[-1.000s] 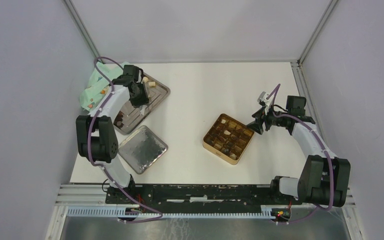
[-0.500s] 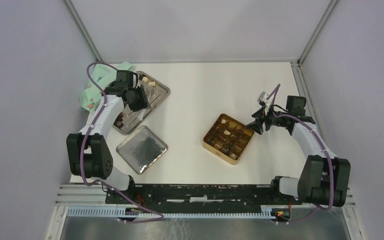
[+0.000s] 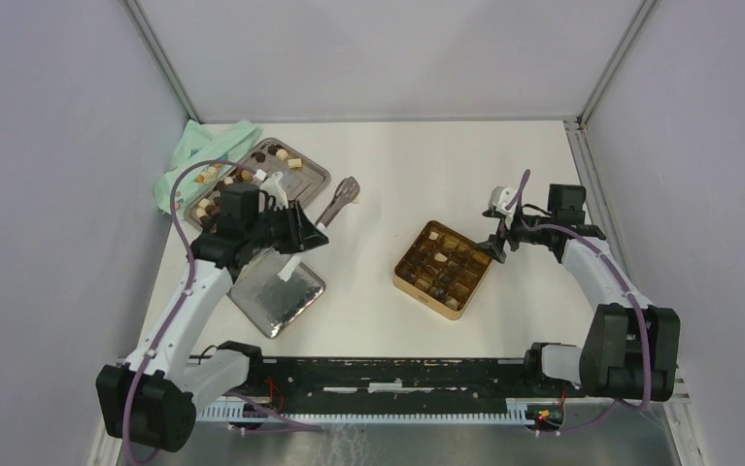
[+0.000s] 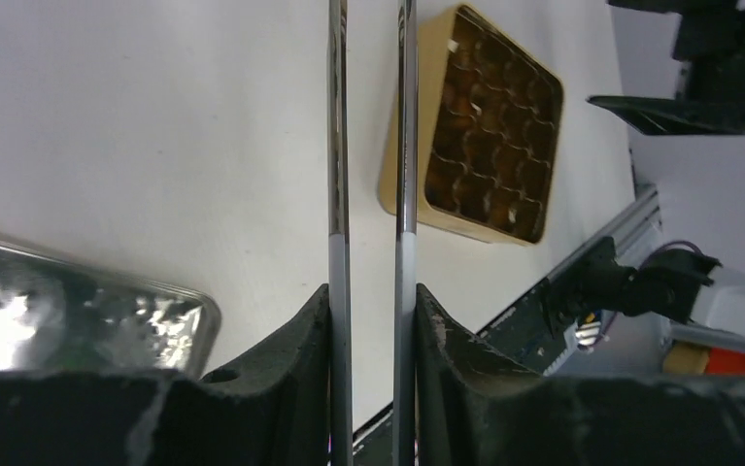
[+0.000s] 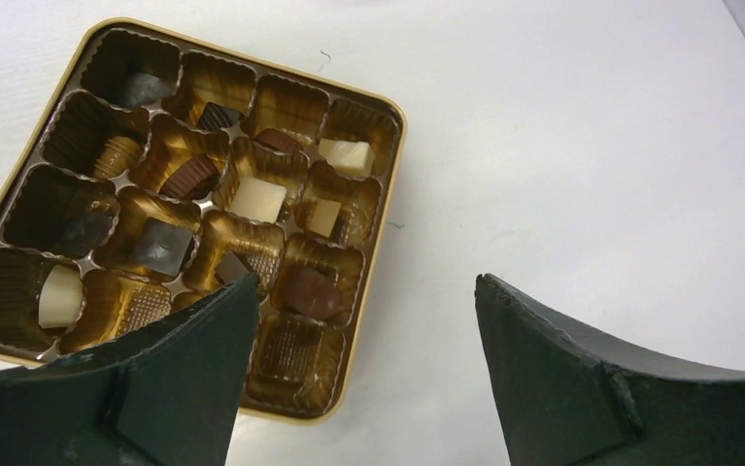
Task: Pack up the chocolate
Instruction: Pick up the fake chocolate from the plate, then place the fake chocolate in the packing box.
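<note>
Small dark, light brown and cream chocolate pieces (image 3: 215,181) lie on the far-left metal tray (image 3: 312,177). More chocolate (image 5: 256,197) sits in cups of the gold square tin (image 3: 443,269) (image 5: 395,184) (image 4: 402,155). My left gripper (image 3: 308,231) (image 4: 372,291) is shut on metal tongs (image 3: 339,200) (image 4: 405,146), which point right and away over the bare table between tray and tin. The tong tips lie out of the left wrist view, and I cannot tell whether they hold a piece. My right gripper (image 3: 497,243) (image 5: 363,282) hangs open and empty over the tin's right edge.
A second shiny metal tray (image 3: 276,289) (image 4: 77,320) lies just below my left gripper, with no pieces on it. A mint-green bag (image 3: 186,157) rests at the far left, against the chocolate tray. Grey walls close the table on three sides.
My left arm has swung from over the chocolate tray toward the table's middle, carrying the tongs. The right gripper's jaws have spread wider; that arm has barely shifted.
</note>
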`<action>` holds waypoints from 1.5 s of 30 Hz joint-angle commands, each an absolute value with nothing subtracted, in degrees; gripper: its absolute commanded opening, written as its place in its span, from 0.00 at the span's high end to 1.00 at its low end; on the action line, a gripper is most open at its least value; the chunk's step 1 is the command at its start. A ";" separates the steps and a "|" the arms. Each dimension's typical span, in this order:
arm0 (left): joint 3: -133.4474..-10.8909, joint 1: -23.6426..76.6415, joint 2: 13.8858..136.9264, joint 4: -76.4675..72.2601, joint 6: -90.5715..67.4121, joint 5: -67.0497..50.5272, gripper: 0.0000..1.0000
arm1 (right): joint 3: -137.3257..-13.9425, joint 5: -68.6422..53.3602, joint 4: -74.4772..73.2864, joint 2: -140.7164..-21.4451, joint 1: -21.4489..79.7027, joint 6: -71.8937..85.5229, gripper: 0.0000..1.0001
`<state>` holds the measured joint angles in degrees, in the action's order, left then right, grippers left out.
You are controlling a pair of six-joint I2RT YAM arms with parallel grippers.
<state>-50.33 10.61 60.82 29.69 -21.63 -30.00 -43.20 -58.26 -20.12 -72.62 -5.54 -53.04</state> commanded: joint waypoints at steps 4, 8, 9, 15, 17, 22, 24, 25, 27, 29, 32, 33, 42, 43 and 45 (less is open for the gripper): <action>-45.34 14.86 49.55 20.16 -29.08 -37.72 0.98 | -50.80 -50.46 -21.47 -79.88 1.90 -54.74 0.21; -44.83 16.32 47.69 19.09 -29.97 -37.84 0.98 | -55.88 -46.03 -22.42 -84.66 4.98 -50.24 0.29; -44.95 16.68 47.64 19.02 -29.90 -37.95 0.98 | -57.26 -44.93 -22.80 -86.05 5.87 -48.99 0.31; -43.71 17.54 46.78 16.64 -31.17 -38.93 0.98 | -63.81 -37.70 -26.97 -92.96 9.16 -44.66 0.35; -43.06 17.83 46.58 16.09 -31.70 -39.29 0.98 | -64.12 -36.74 -27.83 -94.23 9.79 -44.58 0.37; -41.93 18.79 46.54 15.96 -31.55 -39.22 0.98 | -63.58 -34.51 -27.74 -95.73 11.77 -44.04 0.40; -41.72 19.21 46.56 15.72 -31.64 -39.10 0.98 | -63.51 -32.87 -27.53 -96.37 12.51 -43.78 0.42; -41.66 19.42 46.52 15.72 -31.64 -39.00 0.98 | -63.51 -32.01 -27.43 -96.76 13.00 -43.77 0.44; -41.53 19.73 46.50 15.41 -31.77 -38.77 0.98 | -63.53 -30.57 -27.03 -97.52 13.59 -43.52 0.49; -41.26 20.06 46.55 15.04 -31.97 -38.61 0.98 | -63.46 -29.61 -26.69 -98.20 14.11 -43.33 0.56; -40.90 20.57 46.54 14.70 -32.09 -38.58 0.98 | -63.29 -29.05 -26.39 -98.22 14.39 -43.15 0.67; -40.75 20.75 46.50 14.45 -32.08 -38.58 0.98 | -63.11 -29.02 -26.13 -97.99 14.50 -43.11 0.71; -40.56 24.09 47.09 12.01 -32.15 -38.45 0.98 | -58.45 -29.29 -21.02 -93.31 14.43 -40.96 1.00; -40.55 24.70 47.18 11.89 -32.02 -38.37 0.98 | -57.60 -29.28 -19.94 -91.99 14.32 -40.34 1.00; -40.50 26.00 47.13 11.46 -31.76 -37.56 0.98 | -56.06 -29.43 -17.26 -88.67 13.75 -38.98 1.00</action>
<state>-40.14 24.16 47.79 16.62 -30.06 -36.73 -58.24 -29.52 -22.65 -95.31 14.31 -41.58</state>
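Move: The open, empty right hand has the box's middle about 8 cm to its left, 4 cm back and 11 cm below; the spot on the far rim it will grip is some 4 cm ahead, 5 cm left and 8 cm down. The white corner chocolate sits 4 cm left of that spot. From the left hand, holding the tongs with a chocolate, the box lies about 27 cm right, 4 cm back, 16 cm below, and the silver tray 10 cm left, 10 cm back. The right hand sweeps forward and left over the box's far side, then drops, about 8 cm down in all, tipping its fingers some 25 degrees more steeply down and shutting them from wide open to pinch the far rim near the far-left corner compartment. Meanwhile the left hand keeps its hold on the tongs and the chocolate in their tip, carrying them about 7 cm back and nearly as far right towards the box, a few centimetres higher, while turning clockwise. ##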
